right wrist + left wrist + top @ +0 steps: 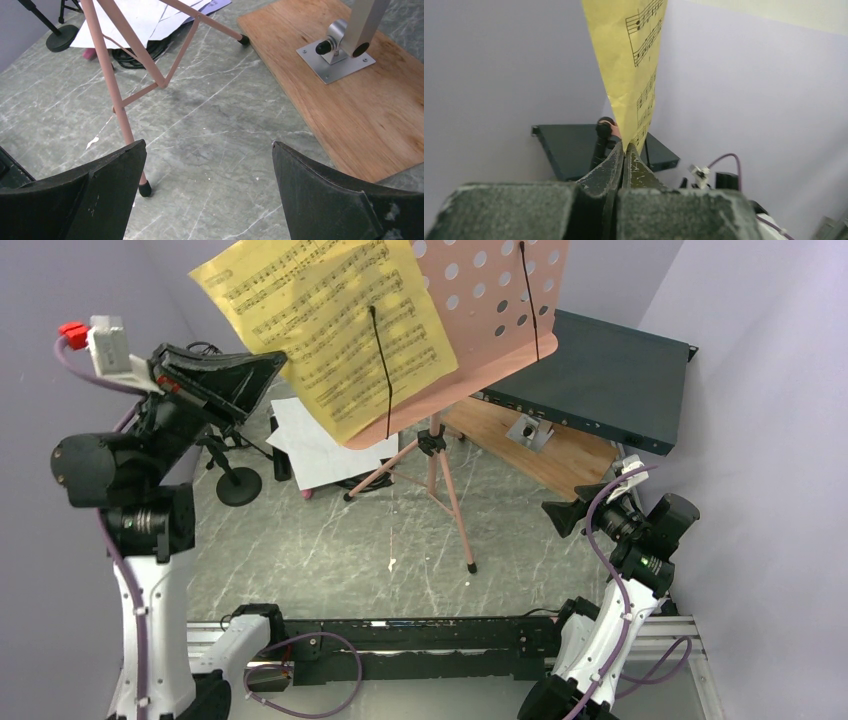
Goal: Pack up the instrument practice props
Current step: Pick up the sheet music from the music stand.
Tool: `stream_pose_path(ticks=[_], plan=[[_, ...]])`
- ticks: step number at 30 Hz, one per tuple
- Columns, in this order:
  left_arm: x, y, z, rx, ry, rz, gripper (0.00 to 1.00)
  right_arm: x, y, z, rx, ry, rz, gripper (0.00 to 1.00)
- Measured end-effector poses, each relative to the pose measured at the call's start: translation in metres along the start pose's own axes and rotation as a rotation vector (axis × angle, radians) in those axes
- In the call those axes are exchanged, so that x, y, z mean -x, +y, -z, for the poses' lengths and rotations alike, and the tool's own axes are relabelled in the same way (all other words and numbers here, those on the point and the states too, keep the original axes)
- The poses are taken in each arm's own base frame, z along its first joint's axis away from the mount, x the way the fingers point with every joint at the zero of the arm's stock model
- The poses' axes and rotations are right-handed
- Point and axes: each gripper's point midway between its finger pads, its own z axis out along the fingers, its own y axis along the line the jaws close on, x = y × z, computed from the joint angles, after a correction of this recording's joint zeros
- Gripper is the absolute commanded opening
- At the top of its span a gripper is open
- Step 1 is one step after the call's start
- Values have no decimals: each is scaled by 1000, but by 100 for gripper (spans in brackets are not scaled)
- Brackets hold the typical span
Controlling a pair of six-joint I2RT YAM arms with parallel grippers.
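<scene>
A yellow sheet-music page (330,325) leans on the pink perforated music desk (500,300), held under a black wire clip. My left gripper (278,360) is raised at the page's left edge. In the left wrist view this gripper (625,148) is shut on the left edge of the yellow page (631,55). The desk's pink tripod legs (445,495) stand mid-table. My right gripper (575,505) hangs low to the right of the tripod. In the right wrist view it (209,145) is open over bare table, beside a tripod leg (112,90). White pages (310,440) lie behind the stand.
A dark teal rack box (600,375) sits at the back right above a brown wooden board (545,455) that carries a metal bracket (340,42). A black stand with a round base (238,485) is at the left. Grey walls close in on both sides.
</scene>
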Motion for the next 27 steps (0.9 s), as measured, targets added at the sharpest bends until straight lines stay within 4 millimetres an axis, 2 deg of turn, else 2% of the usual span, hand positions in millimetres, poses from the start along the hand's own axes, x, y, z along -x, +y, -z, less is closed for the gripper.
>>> stream_pose_path(ticks=[10,20,27], plan=[[38,-16,36,227,-146,-255,0,0,0,0,0,0,0,99],[42,24,73,527,-169,-373,0,0,0,0,0,0,0,100],[52,31,106,686,-225,-447,0,0,0,0,0,0,0,100]])
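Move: The yellow sheet music is already pinched by the left hand at its left edge; its middle lies about 7 cm right and 6 cm ahead, roughly level. The stand's plate is centred some 19 cm right and 9 cm ahead. The white paper pile lies about 25 cm ahead, 6 cm left and 60 cm below. From the right hand the sheet music is some 36 cm left, 3 cm ahead and 36 cm up. The left hand keeps its pinch and drags the sheet music about 12 cm left, turning some 50 degrees counter-clockwise. ##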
